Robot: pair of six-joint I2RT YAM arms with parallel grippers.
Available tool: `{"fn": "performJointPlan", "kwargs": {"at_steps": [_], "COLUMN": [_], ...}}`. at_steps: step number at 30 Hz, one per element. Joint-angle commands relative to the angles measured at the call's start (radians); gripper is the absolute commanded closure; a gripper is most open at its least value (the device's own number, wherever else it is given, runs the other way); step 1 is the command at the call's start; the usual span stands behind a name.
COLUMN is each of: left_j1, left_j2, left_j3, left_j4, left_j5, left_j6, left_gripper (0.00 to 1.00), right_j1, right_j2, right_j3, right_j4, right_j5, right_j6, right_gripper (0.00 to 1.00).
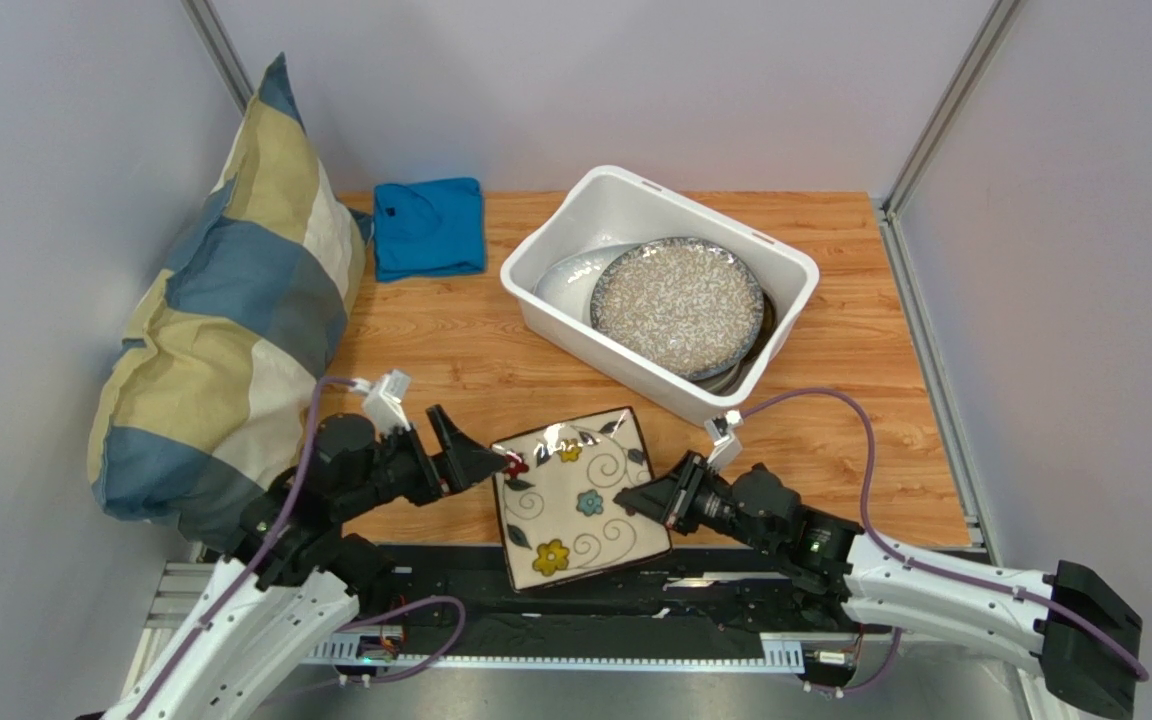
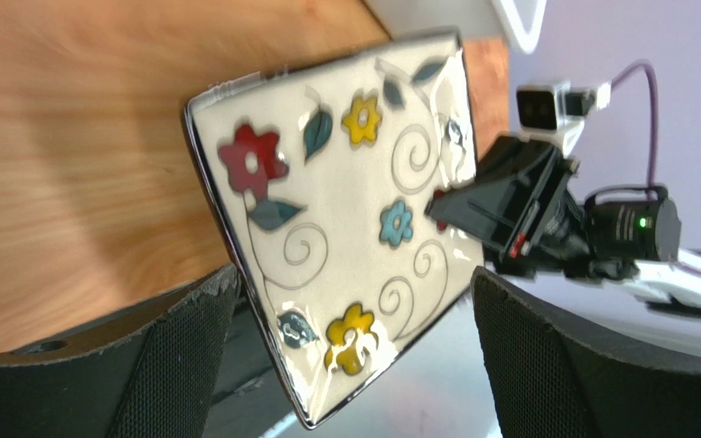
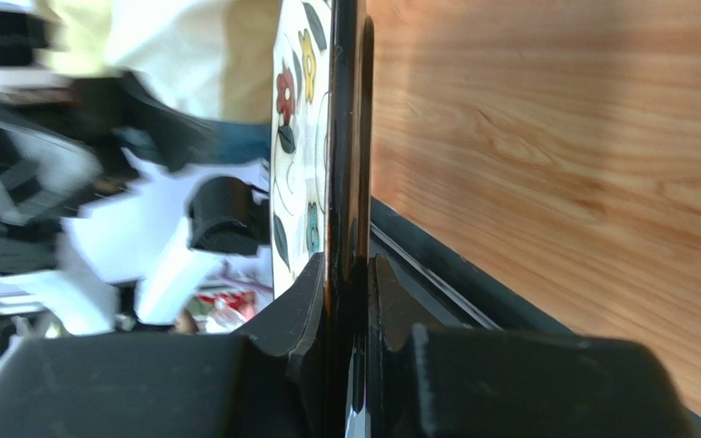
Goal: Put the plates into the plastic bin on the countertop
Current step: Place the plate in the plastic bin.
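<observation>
The floral square plate (image 1: 575,495) is held up over the near edge of the countertop (image 1: 447,353), its front part past the edge and over the black arm base. My right gripper (image 1: 639,503) is shut on the plate's right rim; in the right wrist view the rim (image 3: 345,137) stands edge-on, pinched between the fingers of that gripper (image 3: 350,265). My left gripper (image 1: 477,450) is open at the plate's left side. Its wide fingers (image 2: 190,356) flank the plate's corner (image 2: 345,228) without touching it. The plastic bin (image 1: 597,342) holds a grey-speckled round plate (image 1: 675,305) over a white platter (image 1: 567,278).
A folded blue cloth (image 1: 429,225) lies at the back of the countertop, left of the bin. A large checked pillow (image 1: 222,315) leans against the left wall. Metal frame rails and grey walls close in the sides.
</observation>
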Motion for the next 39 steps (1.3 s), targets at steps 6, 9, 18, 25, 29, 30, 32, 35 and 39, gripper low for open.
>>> {"fn": "performJointPlan", "kwargs": {"at_steps": [6,9,18,25,29,30,32,35,39], "left_j1": [0.022,0.069,0.525,0.593,0.593,0.594,0.593,0.594,0.594], "left_j2": [0.043,0.103,0.327,0.468,0.496,0.502,0.506,0.500,0.496], "left_j3": [0.291,0.362,0.424,0.453,0.455,0.453,0.449,0.404,0.361], "left_j4": [-0.307,-0.273,-0.073,-0.013,0.018,0.021,0.030,0.058,0.087], "left_j5": [-0.356,-0.353,0.042,0.003,-0.052,-0.074,-0.091,-0.108,-0.128], "left_j6": [0.256,0.322,0.479,0.588,0.629,0.640,0.646,0.654,0.666], "left_gripper": [0.01,0.00,0.01,0.00,0.00,0.00,0.01,0.00,0.00], "right_j1": [-0.008,-0.096,-0.571,-0.894,-0.972,-0.975,-0.987,-0.998,-1.021], "right_j2": [-0.116,-0.052,0.245,0.473,0.590,0.634,0.673,0.720,0.754], "right_j3": [0.401,0.538,0.855,0.913,0.931,0.937,0.949,0.942,0.904], "right_j4": [-0.179,-0.230,-0.190,0.044,0.098,0.100,0.092,0.098,0.132], "right_j5": [0.014,-0.117,-0.516,-0.646,-0.644,-0.640,-0.635,-0.627,-0.610], "right_j6": [-0.270,-0.336,-0.355,-0.183,-0.181,-0.191,-0.212,-0.235,-0.241], "right_gripper": [1.00,1.00,1.00,1.00,1.00,1.00,1.00,1.00,1.00]}}
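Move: The bin's middle is about 29 cm ahead of my right hand, 5 cm to its right and slightly lower. The speckled plate in it lies some 27 cm ahead and 6 cm right, and the clear plate at its left end roughly 31 cm ahead and 8 cm left. The flowered plate, already pinched by its right edge, has its middle 8 cm straight left. From my left hand the bin is about 27 cm ahead and 26 cm right. I keep the flowered plate pinched in my right hand, swing it up nearly 20 cm and forward over the bin's near wall, then lower it about 9 cm over the speckled plate, ending 29 cm forward and 12 cm right, turned some 25 degrees clockwise. My left hand, already open and off the plate, backs away left and forward, rising and rolling its left side up. ##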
